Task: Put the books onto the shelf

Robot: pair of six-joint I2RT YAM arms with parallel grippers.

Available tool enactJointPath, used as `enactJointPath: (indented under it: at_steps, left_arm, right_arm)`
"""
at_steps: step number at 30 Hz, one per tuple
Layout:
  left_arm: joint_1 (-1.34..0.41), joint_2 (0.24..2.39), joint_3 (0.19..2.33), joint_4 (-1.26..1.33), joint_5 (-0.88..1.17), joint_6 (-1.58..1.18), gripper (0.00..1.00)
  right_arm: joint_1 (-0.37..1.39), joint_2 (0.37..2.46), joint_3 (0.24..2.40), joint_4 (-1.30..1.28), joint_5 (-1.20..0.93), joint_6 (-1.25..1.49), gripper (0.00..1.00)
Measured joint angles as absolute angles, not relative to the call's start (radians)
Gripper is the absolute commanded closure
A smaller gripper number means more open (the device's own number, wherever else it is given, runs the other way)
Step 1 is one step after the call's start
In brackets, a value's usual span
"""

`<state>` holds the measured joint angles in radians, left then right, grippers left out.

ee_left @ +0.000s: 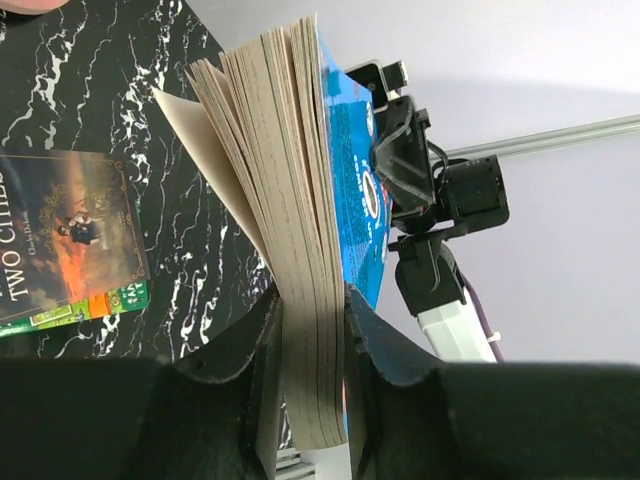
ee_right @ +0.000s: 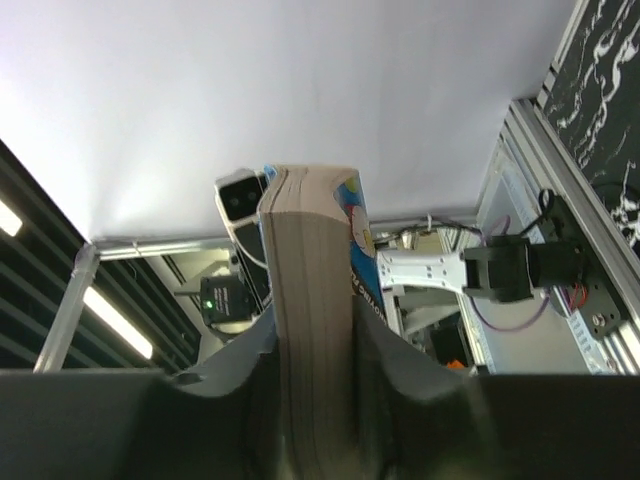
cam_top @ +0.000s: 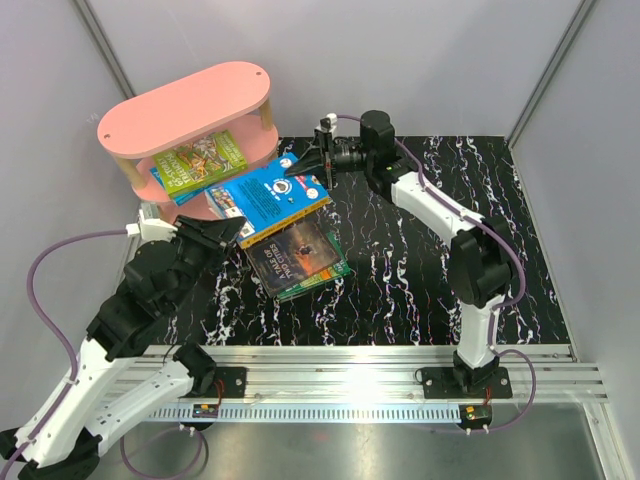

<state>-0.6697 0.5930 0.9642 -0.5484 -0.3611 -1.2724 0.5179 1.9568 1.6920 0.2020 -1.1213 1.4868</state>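
A bright blue book (cam_top: 272,195) hangs in the air in front of the pink shelf (cam_top: 190,105), held at both ends. My left gripper (cam_top: 238,233) is shut on its near edge, and the page block (ee_left: 300,200) stands between the jaws of the left gripper (ee_left: 312,305). My right gripper (cam_top: 303,166) is shut on the far edge, the book (ee_right: 310,260) wedged between the jaws of the right gripper (ee_right: 315,335). A green cartoon book (cam_top: 203,157) lies on the shelf's middle tier. A dark book (cam_top: 293,250) rests on a green book (cam_top: 325,274) on the table.
The black marbled tabletop (cam_top: 420,270) stretches right of the books. Grey walls close in the back and sides. An aluminium rail (cam_top: 350,365) runs along the near edge. The dark book (ee_left: 60,230) lies below the left gripper.
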Motion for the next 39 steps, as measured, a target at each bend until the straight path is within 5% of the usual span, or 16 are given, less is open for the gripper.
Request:
enactJointPath:
  at_steps: [4,15,29,39]
  left_arm:
    - [-0.684,0.584,0.966,-0.567,-0.345,-1.237,1.0]
    - [-0.697,0.556,0.966,-0.643,-0.344,-1.194,1.0]
    - [-0.698,0.678,0.962,-0.663,-0.377,-1.148,1.0]
    - [-0.698,0.76,0.979,-0.574,-0.343,-1.142,1.0]
  right_arm:
    - [0.503,1.969,1.692,0.287,-1.068,1.605,0.0]
    - [0.443,1.928,1.576,0.399,-1.016,1.696,0.0]
    - [0.426,1.536,1.226,-0.202,-0.873,1.327,0.0]
    - [0.593,1.528,1.218,-0.25,-0.821,1.368,0.0]
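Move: The blue book is pinched in both hands: its middle is some 8 cm left of the right hand and 6 cm back, at hand height. From the left hand, the shelf's middle is about 24 cm ahead, 10 cm left and 17 cm lower, with the green book on it roughly 21 cm ahead, 8 cm left and 13 cm down. The dark book lies on the table, 8 cm ahead, 11 cm right and 33 cm below the left hand. The right fingers open wide and let go of the blue book's far right part, easing about 4 cm forward off it. They then swing right, back and down round its right end and close in leftwards again, open, beside its nearer right part, tipping some 25 degrees on the way. The left hand keeps its pinch, sinking about 5 cm and drifting right while rolling its left side up slightly. ##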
